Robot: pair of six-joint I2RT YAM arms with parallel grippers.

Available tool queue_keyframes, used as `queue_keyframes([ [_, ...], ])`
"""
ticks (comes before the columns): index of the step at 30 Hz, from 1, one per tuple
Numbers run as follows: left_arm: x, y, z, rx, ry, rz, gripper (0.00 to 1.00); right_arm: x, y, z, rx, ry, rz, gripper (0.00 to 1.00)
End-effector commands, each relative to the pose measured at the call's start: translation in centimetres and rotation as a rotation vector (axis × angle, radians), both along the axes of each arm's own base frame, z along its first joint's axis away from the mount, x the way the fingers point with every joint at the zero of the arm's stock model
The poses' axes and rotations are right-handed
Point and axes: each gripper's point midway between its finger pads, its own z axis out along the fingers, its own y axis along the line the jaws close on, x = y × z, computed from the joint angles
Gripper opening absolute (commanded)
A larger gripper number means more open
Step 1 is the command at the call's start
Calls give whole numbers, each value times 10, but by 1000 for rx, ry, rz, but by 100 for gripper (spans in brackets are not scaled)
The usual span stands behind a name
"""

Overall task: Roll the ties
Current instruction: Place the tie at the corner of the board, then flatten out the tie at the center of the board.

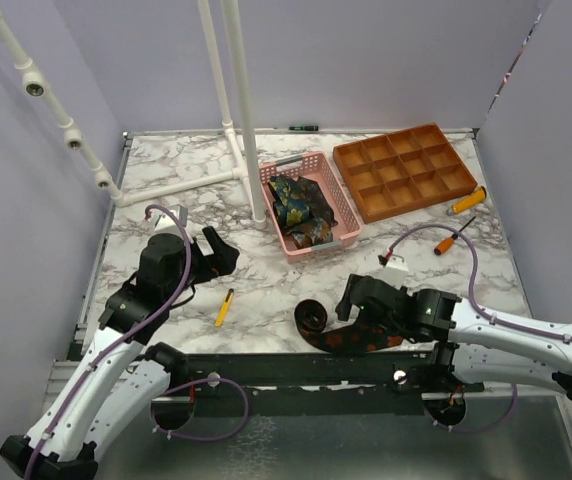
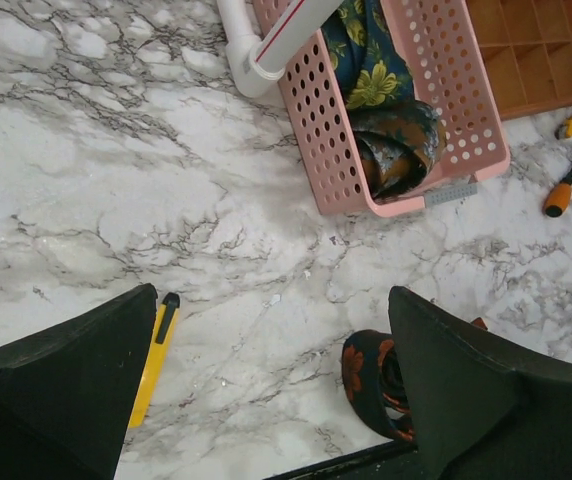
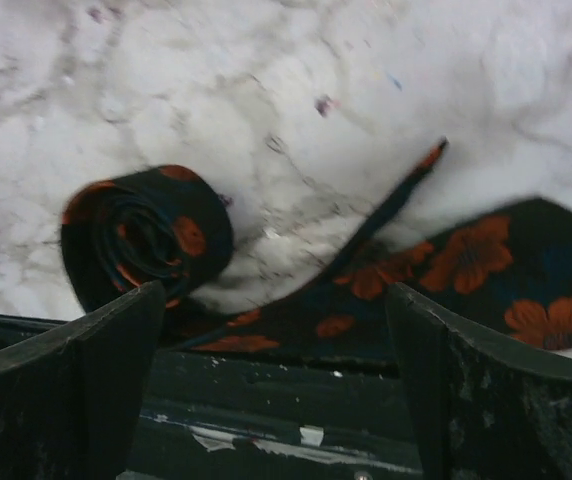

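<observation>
A dark tie with orange flowers (image 1: 313,318) lies near the table's front edge. Its left end is wound into a loose roll (image 3: 146,235) and the rest (image 3: 466,270) trails flat to the right. My right gripper (image 1: 351,300) hovers just right of the roll, jaws open (image 3: 276,300), with the flat part of the tie below them and nothing held. More patterned ties (image 1: 296,205) lie bundled in the pink basket (image 1: 338,205). My left gripper (image 1: 216,250) is open over bare marble (image 2: 271,295), left of the roll (image 2: 371,385) and apart from it.
A yellow utility knife (image 1: 224,307) lies between the arms. An orange compartment tray (image 1: 403,170) stands at the back right, with an orange-handled screwdriver and a thicker yellow tool in front of it. White pipe posts (image 1: 241,120) rise beside the basket. A dark rail (image 1: 296,368) runs along the front edge.
</observation>
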Motion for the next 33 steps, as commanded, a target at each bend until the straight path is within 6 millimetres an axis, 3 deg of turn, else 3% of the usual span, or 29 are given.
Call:
queue_keyframes([
  [1, -8, -8, 15, -28, -45, -66, 99, -37, -28, -33, 48, 266, -265, 96],
  [7, 0, 6, 6, -19, -39, 38, 99, -44, -37, -37, 73, 334, -417, 98],
  [14, 5, 5, -3, -43, -23, 70, 99, -26, -28, -58, 94, 354, -525, 97],
  [19, 5, 10, 0, -46, -42, 97, 99, -19, -39, -78, 51, 375, -604, 93],
  [21, 4, 12, 1, -51, -48, 106, 99, -15, -41, -84, 52, 382, -609, 84],
  [23, 4, 13, 2, -54, -50, 115, 99, -12, -42, -89, 50, 387, -602, 69],
  [26, 3, 13, 2, -56, -50, 116, 99, -7, -40, -89, 45, 380, -568, 34],
  [28, 3, 13, 3, -58, -52, 115, 99, 1, -41, -77, 29, 338, -543, 4],
  [30, 3, 13, 5, -59, -55, 113, 99, 20, -45, -39, -2, 219, -511, 0],
  [32, 4, 13, 7, -56, -59, 116, 99, 49, -52, 26, -33, 34, -473, 0],
  [33, 6, 14, 9, -56, -62, 120, 99, 67, -48, 73, -15, -84, -426, 0],
])
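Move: The tie's loose end, a flat floral strip along the front table edge, lies about 4 cm to the right hand's right, 1 cm back and 9 cm below it. The rolled part of the tie sits some 9 cm to that hand's left, level fore and aft; the pink basket is roughly 26 cm ahead and 10 cm left, the screwdriver 20 cm ahead and 23 cm right. From the left hand, the loose end is about 33 cm right, 9 cm back and 19 cm lower. Down by about 8 cm and some 4 cm to the right, the open right hand sinks onto the tie's loose end, first easing back a few centimetres, then coming forward again. On the way it turns about 35 degrees clockwise and tips its fingers steeply down; low down they close and pinch the strip, and the hand starts to rise, forward a little. ##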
